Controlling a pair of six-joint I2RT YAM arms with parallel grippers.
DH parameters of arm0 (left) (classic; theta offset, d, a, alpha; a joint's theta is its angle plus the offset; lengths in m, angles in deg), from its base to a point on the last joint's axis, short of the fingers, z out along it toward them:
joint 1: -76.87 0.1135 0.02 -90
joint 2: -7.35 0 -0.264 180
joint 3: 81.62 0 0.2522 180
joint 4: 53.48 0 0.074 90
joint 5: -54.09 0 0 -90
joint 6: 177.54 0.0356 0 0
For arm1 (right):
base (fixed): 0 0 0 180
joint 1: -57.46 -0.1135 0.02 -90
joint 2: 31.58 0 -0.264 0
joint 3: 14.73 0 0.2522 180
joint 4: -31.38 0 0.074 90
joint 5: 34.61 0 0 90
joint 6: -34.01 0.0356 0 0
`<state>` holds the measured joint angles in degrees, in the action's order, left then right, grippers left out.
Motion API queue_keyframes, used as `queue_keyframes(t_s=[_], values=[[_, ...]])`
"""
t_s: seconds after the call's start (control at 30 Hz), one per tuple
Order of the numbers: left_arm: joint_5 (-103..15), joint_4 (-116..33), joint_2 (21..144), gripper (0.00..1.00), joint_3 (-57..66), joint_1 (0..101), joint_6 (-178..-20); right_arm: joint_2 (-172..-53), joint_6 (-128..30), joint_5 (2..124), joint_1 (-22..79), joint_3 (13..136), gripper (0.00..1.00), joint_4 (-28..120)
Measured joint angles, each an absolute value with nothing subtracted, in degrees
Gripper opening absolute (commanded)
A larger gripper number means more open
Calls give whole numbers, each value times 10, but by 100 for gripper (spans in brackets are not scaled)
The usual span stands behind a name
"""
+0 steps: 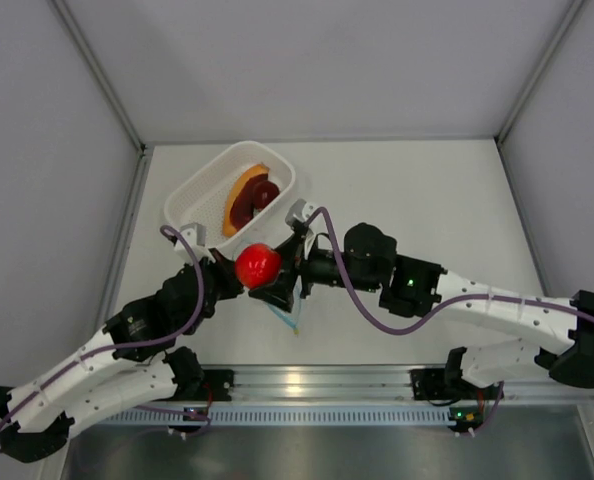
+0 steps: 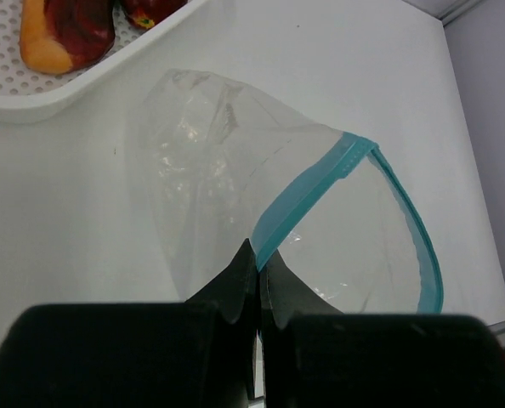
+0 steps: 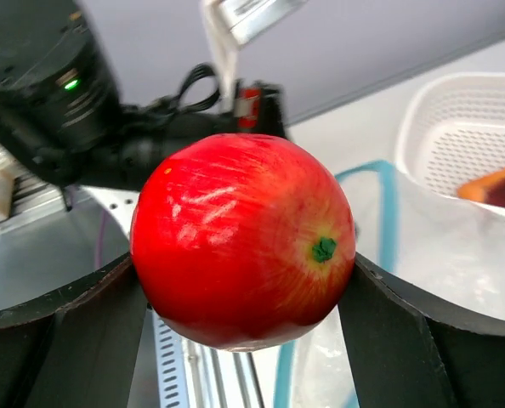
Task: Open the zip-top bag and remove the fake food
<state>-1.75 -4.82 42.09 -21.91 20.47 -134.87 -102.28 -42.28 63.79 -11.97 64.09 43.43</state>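
Observation:
The clear zip-top bag (image 2: pixel 218 161) hangs open-mouthed from my left gripper, its light blue zip strip (image 2: pixel 312 195) curving round the opening. My left gripper (image 2: pixel 259 259) is shut on that strip at the near edge. My right gripper (image 3: pixel 244 262) is shut on a red tomato-like ball (image 3: pixel 244 238) and holds it in the air above the bag, between the two arms (image 1: pixel 258 264). An orange crescent slice (image 1: pixel 245 184) and a dark brown-red piece (image 1: pixel 260 197) of fake food lie in the white basket (image 1: pixel 190 197). I see nothing inside the bag.
The white perforated basket (image 2: pixel 31 100) stands just beyond the bag, at the back left of the table. A metal rail (image 1: pixel 307 385) runs along the near edge by the arm bases. Grey walls close in the table on three sides.

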Motion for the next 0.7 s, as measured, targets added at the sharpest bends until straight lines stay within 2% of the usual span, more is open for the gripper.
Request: queue_keyframes(t_s=[0.13, 0.37, 0.53, 0.63, 0.7], values=[[-29, -43, 386, 0, -252, 205, -1368, -1023, -417, 601, -68, 660, 25, 449], [-46, -7, 348, 0, -272, 205, -1387, -1096, -361, 641, 123, 754, 26, 428], [-58, 6, 333, 0, -272, 205, -1385, -1242, -365, 599, 162, 882, 29, 426], [-66, 11, 330, 0, -271, 205, -1381, -1367, -374, 567, 162, 990, 29, 437], [-70, 13, 330, 0, -269, 205, -1377, -1454, -378, 555, 162, 1068, 36, 448]])
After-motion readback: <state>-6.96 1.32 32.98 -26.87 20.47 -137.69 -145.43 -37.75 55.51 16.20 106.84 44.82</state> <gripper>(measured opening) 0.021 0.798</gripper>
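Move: The right hand holds the red tomato; the basket it is bound for has its middle about 32 cm ahead, 11 cm to the left and 30 cm below. In the basket, the dark red food lies some 33 cm ahead and 2 cm left of that hand, the orange-and-red food about 32 cm ahead and 7 cm left. From the left hand, the basket is about 28 cm ahead, 8 cm left and well below; the bag it pinches hangs some 8 cm to its right and a little ahead. The right hand keeps its hold on the tomato and sweeps it some 34 cm forward, away from the bag to above the right part of the basket, bowing out to the right and back, rising about 5 cm and then sinking slightly below its starting height, while it turns about 35 degrees clockwise. The left hand, fingers still shut on the blue edge of the empty bag, eases about 3 cm down and as much back, taking the bag away from the basket. ##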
